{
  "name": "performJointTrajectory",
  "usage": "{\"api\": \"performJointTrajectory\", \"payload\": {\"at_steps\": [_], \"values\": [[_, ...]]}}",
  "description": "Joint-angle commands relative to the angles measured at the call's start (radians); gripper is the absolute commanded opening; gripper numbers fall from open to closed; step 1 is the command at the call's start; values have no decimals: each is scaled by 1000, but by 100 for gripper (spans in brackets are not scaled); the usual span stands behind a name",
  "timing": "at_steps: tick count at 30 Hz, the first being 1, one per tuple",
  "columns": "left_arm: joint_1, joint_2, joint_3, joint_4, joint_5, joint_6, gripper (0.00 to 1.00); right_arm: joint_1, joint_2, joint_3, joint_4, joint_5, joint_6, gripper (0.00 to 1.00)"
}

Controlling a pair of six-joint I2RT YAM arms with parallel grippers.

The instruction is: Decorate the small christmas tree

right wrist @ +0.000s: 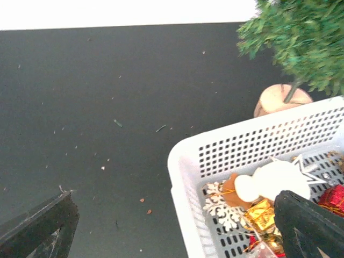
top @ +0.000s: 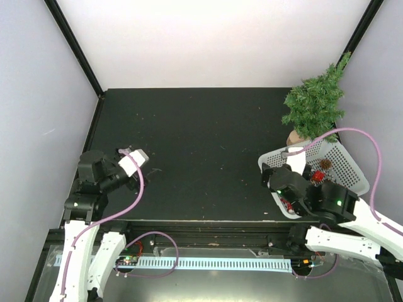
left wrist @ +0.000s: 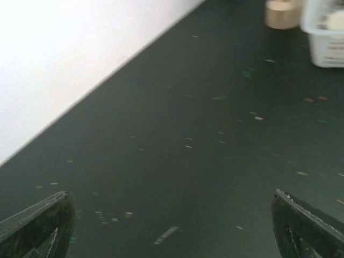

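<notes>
The small christmas tree (top: 317, 100) stands at the table's far right on its round wooden base (right wrist: 282, 100), its green branches (right wrist: 301, 37) filling the top right of the right wrist view. Just in front of it sits a white perforated basket (top: 349, 165) of ornaments: a white snowman (right wrist: 274, 183), a white snowflake (right wrist: 223, 207), gold (right wrist: 263, 214) and red (right wrist: 333, 198) pieces. My right gripper (top: 269, 173) hovers open over the basket's left rim (right wrist: 180, 161), holding nothing. My left gripper (top: 133, 158) hangs open over bare mat at the left. The left wrist view shows base (left wrist: 282, 13) and basket (left wrist: 325, 32) far off.
A black mat (top: 201, 151) covers the table, speckled with small crumbs. White walls enclose it at the back and both sides, with black frame posts (top: 72, 44) in the corners. A purple cable (top: 365, 135) arcs over the basket from the right arm.
</notes>
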Motion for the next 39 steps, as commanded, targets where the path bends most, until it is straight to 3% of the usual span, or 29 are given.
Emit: {"api": "performJointTrajectory", "payload": {"at_steps": [1,4,7,13,17,25,33,36,39], "values": [[-6,66,85,-287,215,126,99,5,-17,61,-128,131,68,100],[-5,92,103,-301,230,128,99,-7,32,109,-262,209,170,100],[-6,105,113,-310,252,130,99,-87,62,92,-200,180,116,100],[-6,113,95,-299,239,131,99,-480,62,-71,162,-218,-178,100],[-6,102,78,-285,217,131,99,-608,116,-135,300,-452,-221,100],[-5,92,35,-267,190,154,99,-614,295,-222,460,-646,-193,100],[-6,88,-13,-247,159,167,99,-608,358,-328,634,-787,-184,97],[-6,83,-26,-227,161,162,99,-537,361,-332,730,-882,-174,96],[-6,89,-39,-198,163,149,99,-376,416,-265,814,-891,-154,96]]}}
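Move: The basket's left wall, where the open right hand comes down, lies about 5 cm ahead of it, 2 cm to its left and some 19 cm below. Inside the basket, the white ornament is about 8 cm ahead and 8 cm to the right, the red ornament 6 cm ahead and 16 cm right, both some 22 cm below. The tree stands about 19 cm ahead, 9 cm right and 11 cm below. From the left hand that wall is roughly 34 cm right, 2 cm ahead and 20 cm below. Down in a loop, the right hand first swings about 7 cm right while easing up and then sinking, reaches forward over the basket, and comes back left some 13 cm, ending about 17 cm lower. It tips down nearly 30 degrees, fingers still wide, its right finger inside the left wall, hooking and dragging it left. The empty left hand draws back slightly, then sinks, about 6 cm lower in all. ##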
